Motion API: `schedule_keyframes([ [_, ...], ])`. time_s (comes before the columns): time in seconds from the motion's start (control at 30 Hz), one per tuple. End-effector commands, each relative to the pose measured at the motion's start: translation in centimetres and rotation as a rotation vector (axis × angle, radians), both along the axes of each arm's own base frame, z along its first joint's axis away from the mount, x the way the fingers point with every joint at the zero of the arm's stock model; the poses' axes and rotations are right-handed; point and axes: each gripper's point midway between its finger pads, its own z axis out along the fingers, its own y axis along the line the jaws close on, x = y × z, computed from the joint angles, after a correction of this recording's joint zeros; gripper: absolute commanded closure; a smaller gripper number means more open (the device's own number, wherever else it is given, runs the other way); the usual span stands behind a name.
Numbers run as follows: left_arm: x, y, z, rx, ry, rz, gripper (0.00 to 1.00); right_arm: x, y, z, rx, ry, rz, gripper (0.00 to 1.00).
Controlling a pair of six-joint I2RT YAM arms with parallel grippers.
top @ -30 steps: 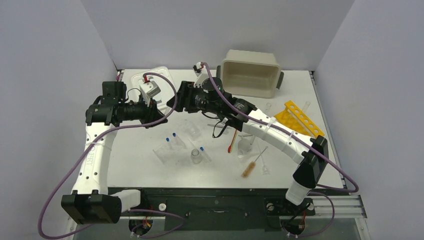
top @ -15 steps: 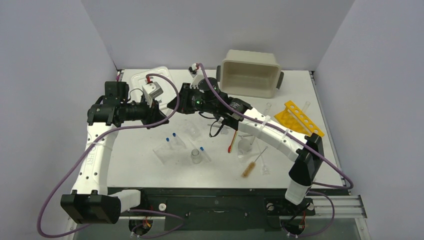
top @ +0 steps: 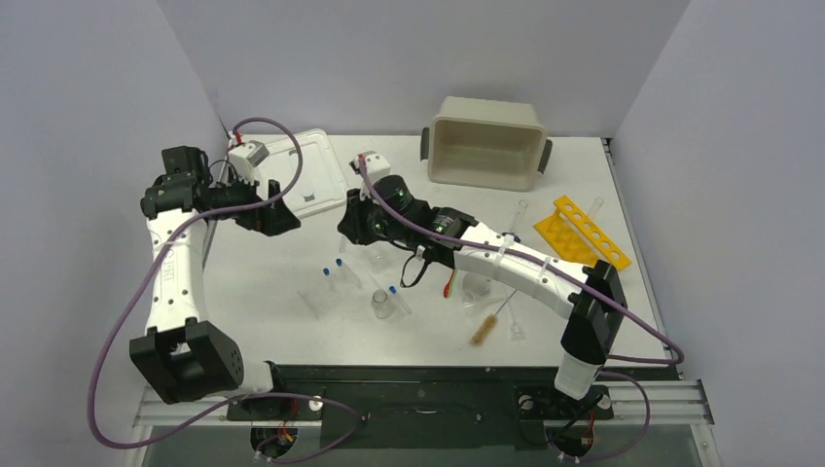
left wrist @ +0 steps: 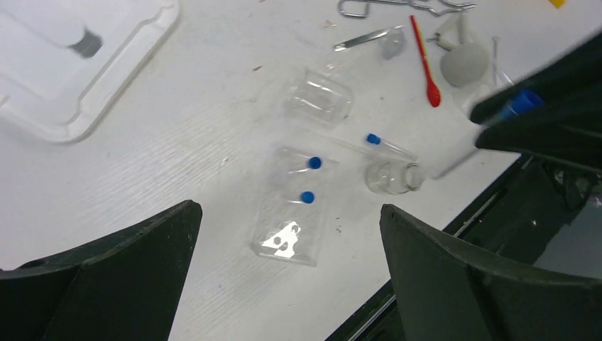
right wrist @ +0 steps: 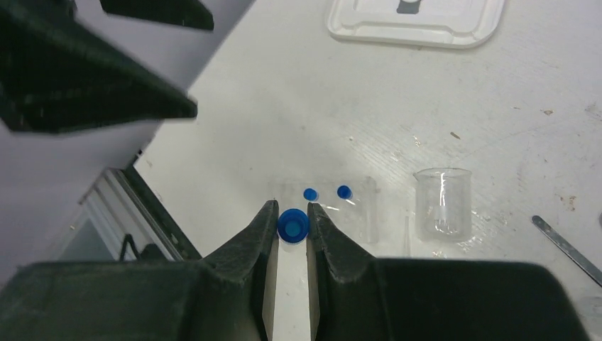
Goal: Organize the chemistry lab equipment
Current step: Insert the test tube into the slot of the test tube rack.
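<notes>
My right gripper is shut on a blue-capped clear tube, held above the table; the top view shows this gripper left of centre. Below it a clear rack holds two blue-capped tubes. My left gripper is open and empty, high over the same rack; from above it sits far left. A glass vial, a loose blue-capped tube, a beaker, a red spatula, forceps and a brown brush lie around.
A beige tub stands at the back and a white lid lies at the back left. A yellow tube rack sits at the right. The table's near edge and black rail run just past the vial.
The right gripper closed on the blue-capped tube. The left gripper opened and its arm swung back to the left, away from the right gripper.
</notes>
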Motion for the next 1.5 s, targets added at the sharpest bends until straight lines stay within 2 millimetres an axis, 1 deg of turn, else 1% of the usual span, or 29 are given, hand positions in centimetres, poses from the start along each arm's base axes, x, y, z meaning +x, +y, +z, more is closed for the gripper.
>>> schedule_keyframes([
  [0.0, 1.7, 4.6, -1.7, 0.071, 0.057, 0.107, 0.03, -1.7, 1.2, -0.7, -0.115, -0.157, 0.068, 1.00],
  [0.07, 1.6, 5.8, -2.9, 0.078, 0.095, 0.131, 0.03, -3.1, 2.9, -1.4, -0.144, -0.190, 0.122, 1.00],
  [0.1, 1.6, 6.2, -3.5, 0.077, 0.108, 0.145, 0.03, -3.3, 3.3, -1.6, -0.161, -0.210, 0.141, 1.00],
  [0.13, 1.5, 6.6, -3.9, 0.086, 0.115, 0.158, 0.03, -3.9, 4.3, -2.1, -0.167, -0.221, 0.167, 1.00],
  [0.17, 1.4, 6.8, -4.5, 0.089, 0.122, 0.167, 0.03, -4.1, 4.7, -2.3, -0.179, -0.244, 0.189, 1.00],
  [0.2, 1.3, 7.0, -4.8, 0.099, 0.123, 0.171, 0.03, -4.6, 5.6, -2.8, -0.177, -0.257, 0.214, 1.00],
  [0.23, 1.1, 7.1, -5.2, 0.100, 0.131, 0.174, 0.03, -4.8, 6.0, -3.1, -0.188, -0.283, 0.237, 1.00],
  [0.27, 1.0, 7.3, -5.3, 0.106, 0.133, 0.176, 0.03, -5.4, 6.8, -3.9, -0.187, -0.297, 0.264, 1.00],
  [0.4, 0.7, 7.4, -5.6, 0.110, 0.143, 0.177, 0.03, -5.7, 8.7, -6.0, -0.180, -0.371, 0.320, 1.00],
  [0.43, 0.7, 7.5, -5.6, 0.111, 0.142, 0.177, 0.03, -5.8, 8.9, -6.5, -0.182, -0.376, 0.332, 1.00],
  [0.53, 0.8, 7.4, -5.7, 0.115, 0.116, 0.169, 0.03, -5.5, 10.1, -7.7, -0.175, -0.396, 0.349, 1.00],
  [0.63, 0.8, 7.4, -5.6, 0.126, 0.084, 0.155, 0.03, -5.1, 10.8, -8.8, -0.191, -0.413, 0.355, 1.00],
  [0.7, 0.8, 7.4, -5.5, 0.128, 0.074, 0.144, 0.03, -4.8, 11.2, -9.9, -0.203, -0.416, 0.358, 1.00],
  [0.8, 0.8, 7.2, -5.8, 0.120, 0.077, 0.135, 0.03, -4.5, 11.7, -10.9, -0.211, -0.426, 0.360, 1.00],
  [0.83, 0.7, 7.1, -5.8, 0.115, 0.081, 0.133, 0.03, -4.4, 11.7, -11.5, -0.222, -0.425, 0.360, 1.00],
  [0.97, 0.8, 6.9, -5.9, 0.103, 0.079, 0.125, 0.03, -3.9, 12.0, -12.6, -0.236, -0.441, 0.353, 1.00],
  [1.07, 1.0, 7.0, -5.8, 0.105, 0.073, 0.126, 0.03, -3.3, 12.0, -12.9, -0.243, -0.455, 0.331, 1.00],
  [1.27, 0.6, 7.1, -6.1, 0.122, 0.079, 0.117, 0.03, -2.1, 12.0, -13.4, -0.241, -0.468, 0.291, 1.00],
  [1.47, 0.4, 7.2, -6.2, 0.134, 0.077, 0.112, 0.03, -1.5, 12.0, -14.1, -0.247, -0.468, 0.271, 1.00],
])
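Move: The right hand holds a blue-capped test tube; the next free slot in the clear test tube rack lies about 11 cm to its left, 3 cm back and 21 cm below. Two capped tubes already standing there are roughly 8 cm left, 1 cm back and 5 cm left, 1 cm ahead; the glass jar is some 5 cm right, 4 cm back, the beaker 3 cm right, 9 cm ahead. From the empty left hand the slot lies about 10 cm back, 2 cm right and 18 cm below. Keeping its pinch on the cap, the right hand carries the test tube down some 16 cm and 11 cm to the left to the rack's free slot, swinging back about 7 cm on the way and then easing forward 4, while the wrist rolls about 35 degrees about the fingers' line, counter-clockwise seen from behind the hand. The left hand, fingers still wide open, swings about 7 cm left and sinks as far, then waits beside the rack. ##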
